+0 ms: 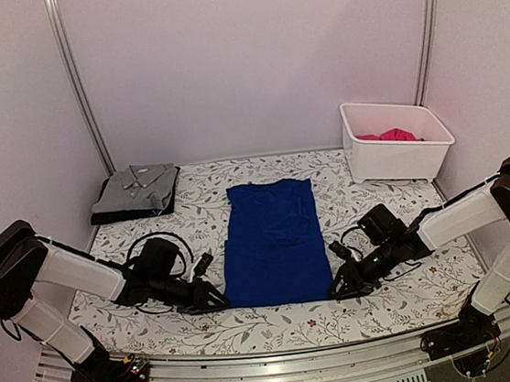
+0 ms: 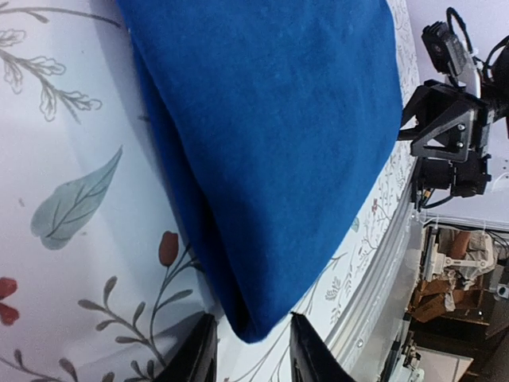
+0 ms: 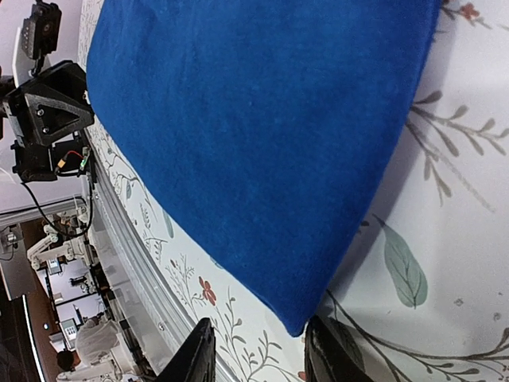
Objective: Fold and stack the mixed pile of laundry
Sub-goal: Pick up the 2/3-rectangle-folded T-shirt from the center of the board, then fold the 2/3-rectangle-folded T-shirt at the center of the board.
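Note:
A royal-blue garment [image 1: 274,239] lies folded into a long strip in the middle of the table. My left gripper [image 1: 214,297] sits low at its near left corner. In the left wrist view the blue corner [image 2: 270,135] pokes between the open jaws of the gripper [image 2: 250,330], with a gap on each side. My right gripper [image 1: 342,287] is at the near right corner. In the right wrist view that corner [image 3: 254,135] reaches between its fingers, and the gripper [image 3: 258,334] is open. A folded grey collared shirt [image 1: 137,188] rests at the back left. A magenta-pink garment [image 1: 392,136] lies in the bin.
A white plastic bin [image 1: 399,163] stands at the back right. The floral table covering [image 1: 192,207] runs to a metal rail [image 1: 274,359] along the near edge, close in front of both grippers. White walls close in the back and sides.

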Controlling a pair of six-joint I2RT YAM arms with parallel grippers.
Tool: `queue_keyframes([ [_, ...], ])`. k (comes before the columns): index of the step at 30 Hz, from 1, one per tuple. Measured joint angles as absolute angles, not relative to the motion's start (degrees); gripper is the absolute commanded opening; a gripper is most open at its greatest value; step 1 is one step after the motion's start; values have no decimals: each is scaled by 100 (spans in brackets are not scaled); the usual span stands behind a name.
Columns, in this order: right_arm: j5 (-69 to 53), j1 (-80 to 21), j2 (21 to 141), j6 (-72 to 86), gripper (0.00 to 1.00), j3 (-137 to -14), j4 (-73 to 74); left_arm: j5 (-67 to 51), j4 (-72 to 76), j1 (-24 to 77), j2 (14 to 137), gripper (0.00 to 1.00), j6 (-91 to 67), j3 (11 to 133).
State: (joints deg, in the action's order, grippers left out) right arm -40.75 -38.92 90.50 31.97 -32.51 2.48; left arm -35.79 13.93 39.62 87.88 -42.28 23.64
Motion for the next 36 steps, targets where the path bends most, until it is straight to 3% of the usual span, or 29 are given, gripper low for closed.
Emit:
queue_keyframes([
  [6, -4132, -3948, 9196, 3218, 21, -3238, 49, -3579, 1516, 4012, 8866, 24, -4294, 2359],
  [11, -4086, -3964, 9227, 3216, 1, -3179, 8, -3548, 1592, 4099, 8967, 6, -4344, 2355],
  [13, -4066, -3975, 9233, 3223, 0, -3148, 54, -3535, 1597, 4134, 9017, 0, -4362, 2362],
  [20, -4053, -3988, 9011, 3100, 0, -3142, 443, -3476, 1372, 4375, 8805, 0, -4403, 2359],
  [31, -4066, -4313, 7120, 3288, 0, -2967, 1210, -3389, 75, 4810, 7039, 0, -4689, 2408],
  [36, -3983, -4285, 6912, 3297, 0, -3330, 1636, -3361, -534, 4786, 6890, 0, -4700, 2849],
])
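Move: Both hands are low beside the near corners of the folded T-shirt, each corner already lying between part-open fingers. From the left hand the shirt's middle is about 18 cm ahead and 12 cm to the right, with the grey stack roughly 35 cm ahead and 26 cm left. From the right hand the shirt's middle is some 18 cm ahead and 12 cm left, with the white bin about 42 cm ahead and 26 cm right. With their fingers pointing inward and slanting down, both hands sink about 1 cm as the grippers shut from roughly a third open, each pinching its near corner of the folded T-shirt. Then both rise together to some 7 to 8 cm above where they began, drawing back about 4 cm towards the bases on the way and easing slightly forward at the very end, grips kept and wrists almost unturned. ##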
